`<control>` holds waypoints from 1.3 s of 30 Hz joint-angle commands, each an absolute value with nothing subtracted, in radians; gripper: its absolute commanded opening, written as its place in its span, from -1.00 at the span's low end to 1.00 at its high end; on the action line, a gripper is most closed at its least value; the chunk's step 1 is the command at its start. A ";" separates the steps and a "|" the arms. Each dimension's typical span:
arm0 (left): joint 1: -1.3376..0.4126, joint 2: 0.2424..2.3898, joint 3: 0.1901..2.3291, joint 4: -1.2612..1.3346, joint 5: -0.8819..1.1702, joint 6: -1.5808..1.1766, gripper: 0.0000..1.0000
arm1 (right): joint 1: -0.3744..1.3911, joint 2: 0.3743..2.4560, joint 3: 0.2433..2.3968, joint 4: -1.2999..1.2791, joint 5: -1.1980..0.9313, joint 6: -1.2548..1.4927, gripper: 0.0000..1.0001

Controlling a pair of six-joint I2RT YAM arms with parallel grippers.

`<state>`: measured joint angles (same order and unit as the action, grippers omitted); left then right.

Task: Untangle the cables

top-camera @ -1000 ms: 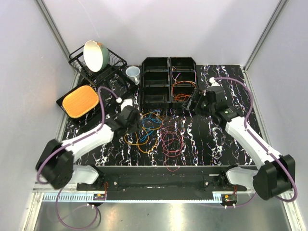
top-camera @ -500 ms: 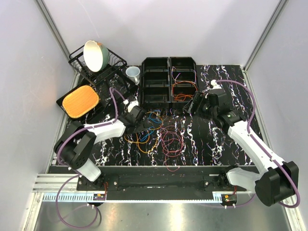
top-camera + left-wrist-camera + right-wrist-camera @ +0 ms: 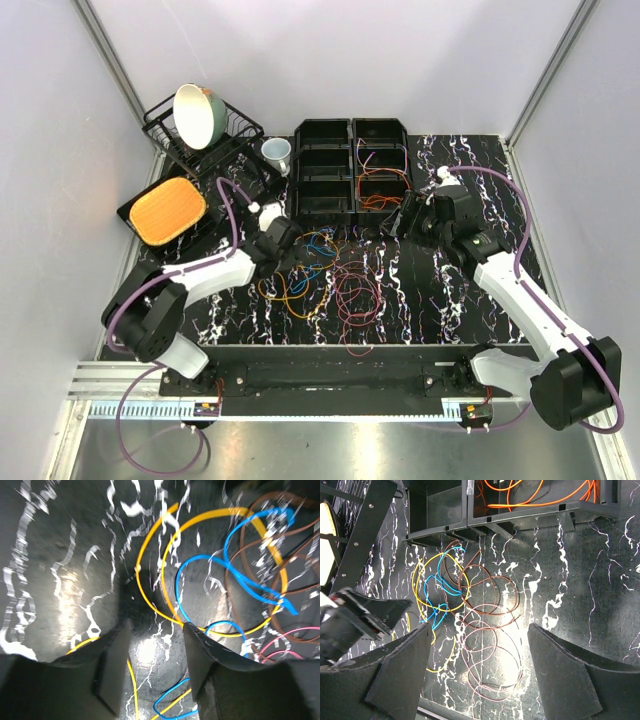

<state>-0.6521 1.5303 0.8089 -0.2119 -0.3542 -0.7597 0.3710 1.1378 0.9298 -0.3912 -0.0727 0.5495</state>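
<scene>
The cables [image 3: 325, 272] lie in a loose tangle on the black marbled table [image 3: 470, 300]: yellow [image 3: 150, 605], blue [image 3: 235, 575], brown [image 3: 490, 592] and pink-maroon [image 3: 490, 655] loops. My left gripper [image 3: 293, 251] is low over the pile's left edge. Its jaws [image 3: 155, 650] are partly parted and open, with a yellow strand and a blue loop lying on the table between the fingers [image 3: 112, 665], not pinched. My right gripper [image 3: 405, 216] hovers to the right of the pile, high, wide open [image 3: 480, 627] and empty. Orange cables [image 3: 540, 495] lie in a bin.
Black compartment bins [image 3: 325, 175] stand behind the pile. A dish rack [image 3: 225, 135] with a bowl [image 3: 195, 115], a white cup [image 3: 277, 152] and an orange plate on a dark tray [image 3: 167, 208] sit at the back left.
The left gripper moved right and forward onto the pile's left edge and its jaws narrowed. The right arm drew back slightly to the right.
</scene>
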 commanded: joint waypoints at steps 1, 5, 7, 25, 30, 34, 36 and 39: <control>-0.647 1.497 0.833 -0.206 -0.454 -0.753 0.04 | 0.371 1.137 0.939 -0.370 -0.094 0.534 0.65; -0.641 1.571 0.870 -0.189 -0.437 -0.750 0.04 | 0.373 1.157 0.951 -0.367 -0.109 0.531 0.64; -0.634 1.607 0.877 -0.169 -0.430 -0.747 0.04 | 0.371 1.157 0.953 -0.368 -0.110 0.526 0.64; -0.606 1.706 0.896 -0.129 -0.408 -0.721 -0.63 | 0.371 1.206 0.963 -0.353 -0.126 0.520 0.63; -0.612 1.654 0.922 -0.181 -0.423 -0.683 -1.00 | 0.371 1.220 0.980 -0.350 -0.133 0.523 0.62; -0.644 1.450 1.028 -0.299 -0.492 -0.595 -1.00 | 0.371 1.210 1.012 -0.357 -0.140 0.508 0.62; -0.658 1.341 1.124 -0.334 -0.441 -0.496 -1.00 | 0.371 1.201 1.038 -0.360 -0.144 0.500 0.63; -0.701 1.210 1.279 -0.397 -0.388 -0.401 -1.00 | 0.371 1.195 1.072 -0.367 -0.144 0.497 0.63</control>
<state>-0.6544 1.4353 1.0519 -0.3798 -0.4141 -0.5610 0.3710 1.2198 0.9916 -0.3908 -0.1261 0.5228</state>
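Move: The left hand's next grip, the near-left strand of the yellow cable's loop, is about 3 cm ahead, 1 cm left and 3 cm below. At that height, the blue cable centres roughly 1 cm ahead and 4 cm right of the hand, the brown cable some 10 cm right and level, and the pink cable 12 cm right and 6 cm back. From the right hand the yellow strand lies about 3 cm ahead, 21 cm left, 18 cm below. The left hand eases forward and down about 3 cm, pinches the yellow cable's strand, then lifts it some 8 cm. ##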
